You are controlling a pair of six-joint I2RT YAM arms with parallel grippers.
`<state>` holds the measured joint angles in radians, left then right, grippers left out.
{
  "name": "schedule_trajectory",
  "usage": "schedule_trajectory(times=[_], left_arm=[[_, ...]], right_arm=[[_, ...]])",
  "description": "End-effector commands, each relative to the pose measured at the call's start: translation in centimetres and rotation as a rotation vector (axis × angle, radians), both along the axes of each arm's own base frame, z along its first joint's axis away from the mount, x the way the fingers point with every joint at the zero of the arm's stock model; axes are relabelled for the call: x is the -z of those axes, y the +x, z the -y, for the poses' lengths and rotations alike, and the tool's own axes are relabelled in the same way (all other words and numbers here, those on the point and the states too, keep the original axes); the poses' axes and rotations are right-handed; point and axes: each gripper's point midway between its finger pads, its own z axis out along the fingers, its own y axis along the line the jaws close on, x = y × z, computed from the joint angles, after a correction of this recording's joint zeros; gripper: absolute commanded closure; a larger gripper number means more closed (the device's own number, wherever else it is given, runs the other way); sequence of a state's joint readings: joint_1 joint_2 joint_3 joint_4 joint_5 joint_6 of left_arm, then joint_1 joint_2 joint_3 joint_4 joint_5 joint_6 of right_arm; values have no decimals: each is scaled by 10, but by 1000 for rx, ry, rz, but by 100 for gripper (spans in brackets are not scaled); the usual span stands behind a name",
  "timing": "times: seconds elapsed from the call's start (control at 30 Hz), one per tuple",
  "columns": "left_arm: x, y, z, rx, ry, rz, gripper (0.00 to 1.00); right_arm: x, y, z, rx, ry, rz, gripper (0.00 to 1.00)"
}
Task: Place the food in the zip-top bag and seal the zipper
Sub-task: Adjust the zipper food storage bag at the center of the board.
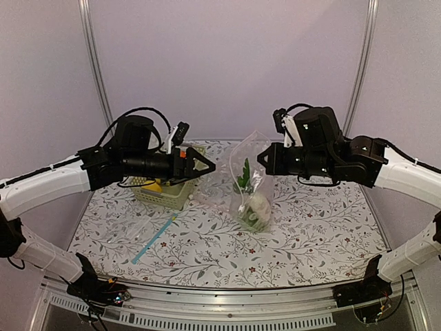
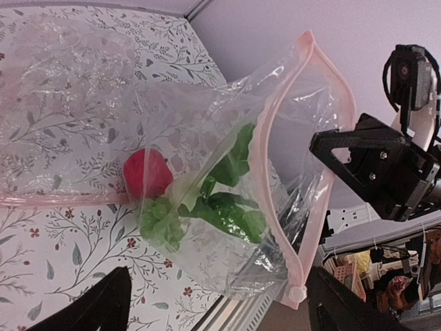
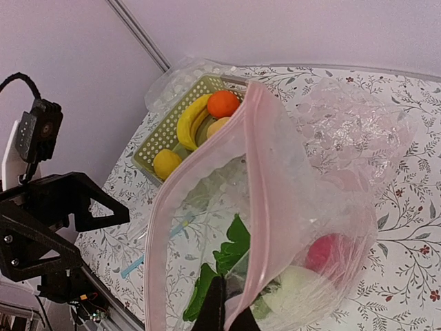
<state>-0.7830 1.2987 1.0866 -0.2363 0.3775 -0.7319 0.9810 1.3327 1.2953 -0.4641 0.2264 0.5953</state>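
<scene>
The zip-top bag [image 1: 247, 181] hangs over the table's middle, mouth open, its pink zipper [image 2: 265, 138] gaping. My right gripper [image 1: 263, 160] is shut on the bag's pink mouth edge; in the right wrist view the gripper [image 3: 227, 307] pinches the strip [image 3: 265, 179]. Inside the bag lie a red apple [image 3: 324, 252], a white radish [image 3: 293, 286] and greens [image 3: 231, 252]. My left gripper [image 1: 205, 165] is open and empty just left of the bag; in the left wrist view its jaws [image 2: 217, 303] stand wide apart below the bag [image 2: 220, 255]. The banana [image 3: 189, 121], orange [image 3: 222, 103] and lemon [image 3: 167, 164] sit in the basket.
The pale green lattice basket [image 1: 172, 196] stands at the back left, under my left arm. A flat clear bag with a blue strip [image 1: 155, 238] lies in front of it. The table's near edge shows below the bag's slider [image 2: 296, 293].
</scene>
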Motion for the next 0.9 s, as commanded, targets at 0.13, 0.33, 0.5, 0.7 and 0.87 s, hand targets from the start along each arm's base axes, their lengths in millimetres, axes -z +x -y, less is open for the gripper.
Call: schedule_trajectory(times=[0.13,0.33,0.5,0.7,0.87], left_arm=[[-11,-1,25,51,-88,9,16],[-3,0,57,116,-59,-7,25],[-1,6,67,108,-69,-17,48],[-11,8,71,109,-91,-3,83],[-34,4,79,173,-113,24,100]], right_arm=[[10,5,-8,-1,9,-22,100],[7,2,-13,-26,35,-29,100],[4,0,-13,-32,48,-29,100],[1,-1,-11,-35,50,-21,100],[-11,-1,-4,-19,45,3,100]])
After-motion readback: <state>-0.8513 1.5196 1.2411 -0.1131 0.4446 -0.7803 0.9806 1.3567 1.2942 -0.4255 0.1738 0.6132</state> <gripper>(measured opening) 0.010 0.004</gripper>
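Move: The bag's free left rim stands about 7 cm to the right of the open left gripper, 1 cm ahead and about level; from the right hand it is some 7 cm left, 1 cm back and slightly lower. The right rim, in the right fingers, is about 14 cm right of the left hand and 2 cm ahead. From the left hand, the bagged food lies 14 cm right, 4 back and 20 below; the basket 16 left, 14 ahead and 22 below. Left gripper goes about 6.5 cm right to the bag's free rim and shuts, pinching it; right keeps hold. ##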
